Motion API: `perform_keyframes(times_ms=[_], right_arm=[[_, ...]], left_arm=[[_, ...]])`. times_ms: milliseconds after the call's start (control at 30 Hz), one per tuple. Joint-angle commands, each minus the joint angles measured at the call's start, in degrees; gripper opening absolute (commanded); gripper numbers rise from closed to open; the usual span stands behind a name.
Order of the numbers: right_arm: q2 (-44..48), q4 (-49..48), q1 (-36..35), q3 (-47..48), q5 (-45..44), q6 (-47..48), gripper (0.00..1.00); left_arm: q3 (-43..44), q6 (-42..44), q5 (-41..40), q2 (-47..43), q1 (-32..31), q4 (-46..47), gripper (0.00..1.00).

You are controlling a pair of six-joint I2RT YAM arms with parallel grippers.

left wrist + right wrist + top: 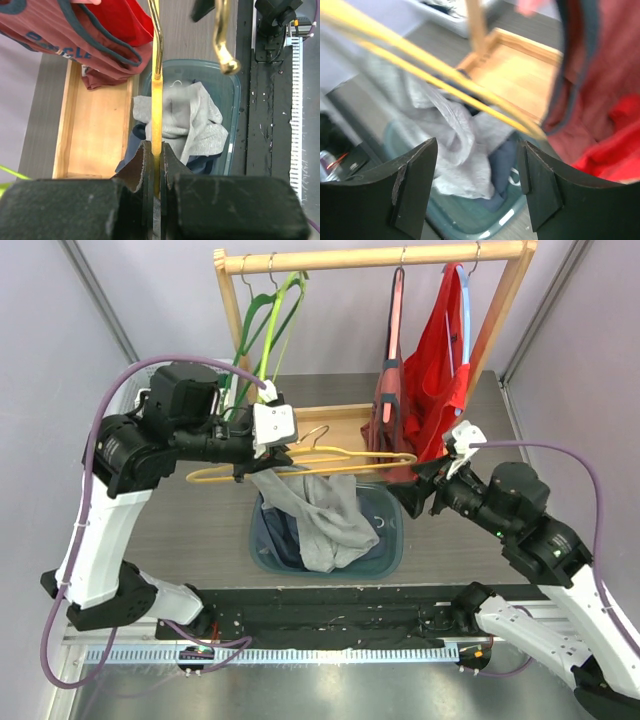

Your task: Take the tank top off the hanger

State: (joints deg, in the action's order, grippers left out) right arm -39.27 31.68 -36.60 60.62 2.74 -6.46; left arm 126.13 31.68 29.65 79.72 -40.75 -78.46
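My left gripper is shut on the left shoulder of a yellow plastic hanger with a metal hook, which it holds level above the bin; in the left wrist view the hanger runs straight out from between the pinched jaws. A grey tank top hangs from the hanger's left part, close to that gripper, and trails down into the bin. My right gripper stands open just off the hanger's right tip. In the right wrist view its jaws are wide apart and empty, with the hanger and the grey cloth beyond them.
A teal bin under the hanger holds dark blue clothes. Behind it stands a wooden rack with green hangers on the left and maroon and red garments on the right, close to my right gripper. The rack's wooden base tray lies beside the bin.
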Motion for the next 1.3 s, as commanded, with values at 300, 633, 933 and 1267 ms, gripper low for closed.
perform_keyframes(times_ms=[300,633,933,1267], right_arm=[[-3.4,4.7,0.1,15.8,23.4,14.3,0.69],[-11.7,0.6,0.1,19.4,30.4,17.7,0.68],[-15.0,-0.9,0.1,18.9,35.6,15.5,0.51],[-13.4,-1.1,0.1,18.0,34.4,12.7,0.01]], left_arm=[[1.8,0.4,9.3,2.0,0.0,-5.9,0.0],[-2.0,3.0,16.8,1.4,0.0,-9.7,0.0],[-3.0,2.8,16.3,1.1,0.0,-9.5,0.0],[-1.1,-4.0,6.6,1.8,0.0,-1.5,0.07]])
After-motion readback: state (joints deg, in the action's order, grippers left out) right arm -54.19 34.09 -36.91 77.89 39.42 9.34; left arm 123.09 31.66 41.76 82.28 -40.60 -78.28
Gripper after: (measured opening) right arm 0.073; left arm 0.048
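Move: The yellow hanger is still held in my left hand. The part of its right side I'll pinch is about 10 cm left of my empty right hand and 7 above, 0 ahead. Its right tip hangs nearly over that hand, some 5 cm up. The grey tank top sags about 15 cm left, 15 below and level with it, and the tub's middle is roughly 14 left, 3 ahead, 25 below. From my left hand that spot is about 16 cm right, 2 ahead, level. I back my open right hand away and lift it some 7 cm, clear of the cloth. Then I swing it left to the hanger, turning about 40 degrees counter-clockwise, and shut its fingers on the hanger's right side, between hook and tip. My left hand keeps its pinch and carries the hanger about 3 cm right, a little back and down, turning it slightly clockwise. ##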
